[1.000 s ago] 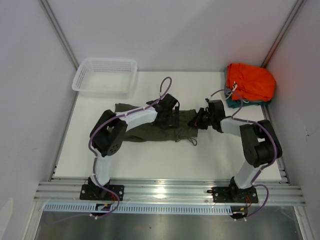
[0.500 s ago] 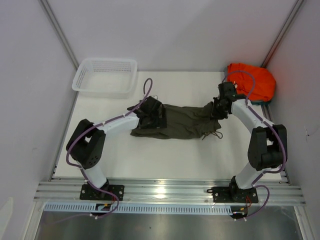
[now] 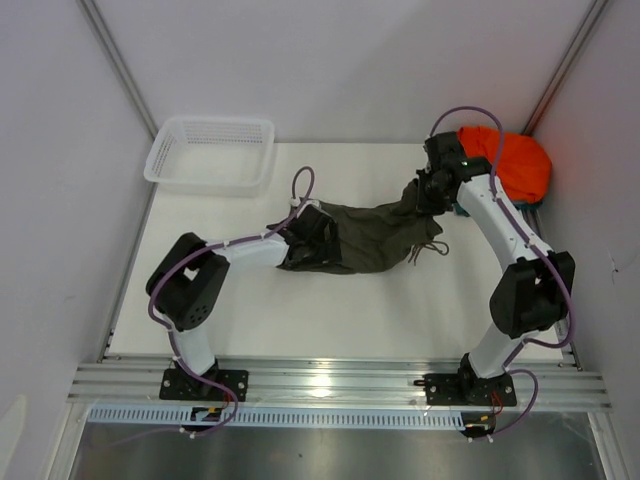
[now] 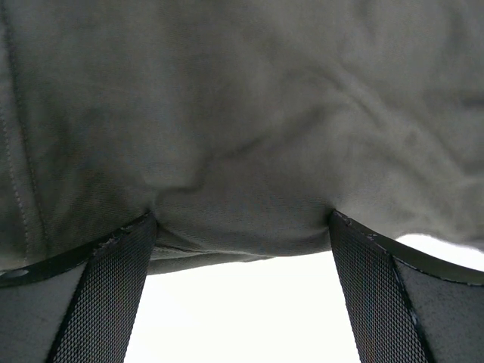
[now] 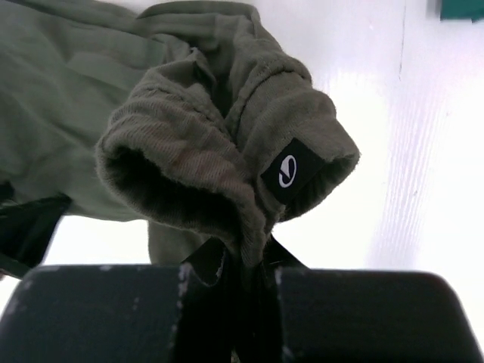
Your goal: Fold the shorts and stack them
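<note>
The olive shorts (image 3: 370, 235) lie stretched across the middle of the table, their cord (image 3: 432, 249) trailing at the right. My right gripper (image 3: 430, 192) is shut on their bunched right end and holds it raised, close to the orange pile. In the right wrist view the pinched cloth (image 5: 219, 151) with a black label (image 5: 290, 171) bulges out of the right gripper (image 5: 243, 276). My left gripper (image 3: 315, 235) sits over the shorts' left end, open. In the left wrist view the shorts (image 4: 249, 121) fill the frame, and their edge lies across the tips of the left gripper (image 4: 242, 227).
A white mesh basket (image 3: 212, 152) stands at the back left. Bright orange shorts (image 3: 512, 162) sit at the back right on a teal garment (image 5: 461, 7). Grey walls close in the table on three sides, with a metal rail (image 3: 330, 382) along the front.
The right gripper has carried the shorts' end back and to the right, dragging the whole garment that way. The left gripper has shifted only a little, staying open over the left end.
</note>
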`<state>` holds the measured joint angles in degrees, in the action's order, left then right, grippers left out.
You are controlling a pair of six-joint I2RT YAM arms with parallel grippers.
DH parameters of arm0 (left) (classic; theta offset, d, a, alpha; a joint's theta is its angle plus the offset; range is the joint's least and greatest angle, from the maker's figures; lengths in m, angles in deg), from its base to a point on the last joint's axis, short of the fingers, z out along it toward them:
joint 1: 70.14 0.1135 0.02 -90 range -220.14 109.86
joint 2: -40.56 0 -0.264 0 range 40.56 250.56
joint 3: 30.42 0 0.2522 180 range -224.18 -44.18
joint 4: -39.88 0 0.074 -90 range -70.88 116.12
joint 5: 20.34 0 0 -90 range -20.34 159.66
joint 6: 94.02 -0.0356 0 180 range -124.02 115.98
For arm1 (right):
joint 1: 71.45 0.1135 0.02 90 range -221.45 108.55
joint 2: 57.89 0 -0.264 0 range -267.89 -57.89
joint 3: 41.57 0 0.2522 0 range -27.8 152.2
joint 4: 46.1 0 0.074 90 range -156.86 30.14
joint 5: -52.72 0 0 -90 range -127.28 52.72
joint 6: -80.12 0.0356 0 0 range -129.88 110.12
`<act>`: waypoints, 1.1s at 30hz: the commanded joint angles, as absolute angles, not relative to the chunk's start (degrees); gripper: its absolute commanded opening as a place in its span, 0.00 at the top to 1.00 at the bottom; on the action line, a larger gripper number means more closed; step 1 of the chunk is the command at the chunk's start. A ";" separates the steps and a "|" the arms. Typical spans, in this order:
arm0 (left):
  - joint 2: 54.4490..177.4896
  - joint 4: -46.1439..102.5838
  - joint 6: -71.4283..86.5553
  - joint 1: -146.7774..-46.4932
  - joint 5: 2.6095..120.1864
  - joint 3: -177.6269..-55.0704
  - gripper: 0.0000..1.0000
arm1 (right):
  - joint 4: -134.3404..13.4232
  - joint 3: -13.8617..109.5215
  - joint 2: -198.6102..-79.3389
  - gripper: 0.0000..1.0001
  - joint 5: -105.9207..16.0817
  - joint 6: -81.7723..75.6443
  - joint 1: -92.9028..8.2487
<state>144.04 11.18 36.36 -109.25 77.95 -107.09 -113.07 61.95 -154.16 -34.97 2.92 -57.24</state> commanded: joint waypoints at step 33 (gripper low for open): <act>110.97 6.00 40.64 -106.53 73.17 -92.00 0.01 | -127.28 86.02 -171.45 0.95 -19.09 4.62 -40.08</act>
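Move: The left hand's open fingertips already rest on the shorts; their near edge runs about 4 cm back from it, and the middle of their flat part is some 4 cm ahead and 6 cm right. The right hand already holds the lifted right end. From it that middle lies about 16 cm left, 3 cm back and 14 cm below; the drawstring is 6 cm back, 1 cm right and well below, and the orange pile 14 cm ahead and 17 cm right. With its open fingertips still on the cloth, the left hand drags the near side of the shorts about 4 cm back and as much to the right, then lifts off some 12 cm, easing farther back and finally swinging left. Meanwhile the right hand keeps its pinch and carries the raised end about 8 cm left over the flat part, nearly level, its left side rolling down some 15 degrees, then holds there. ##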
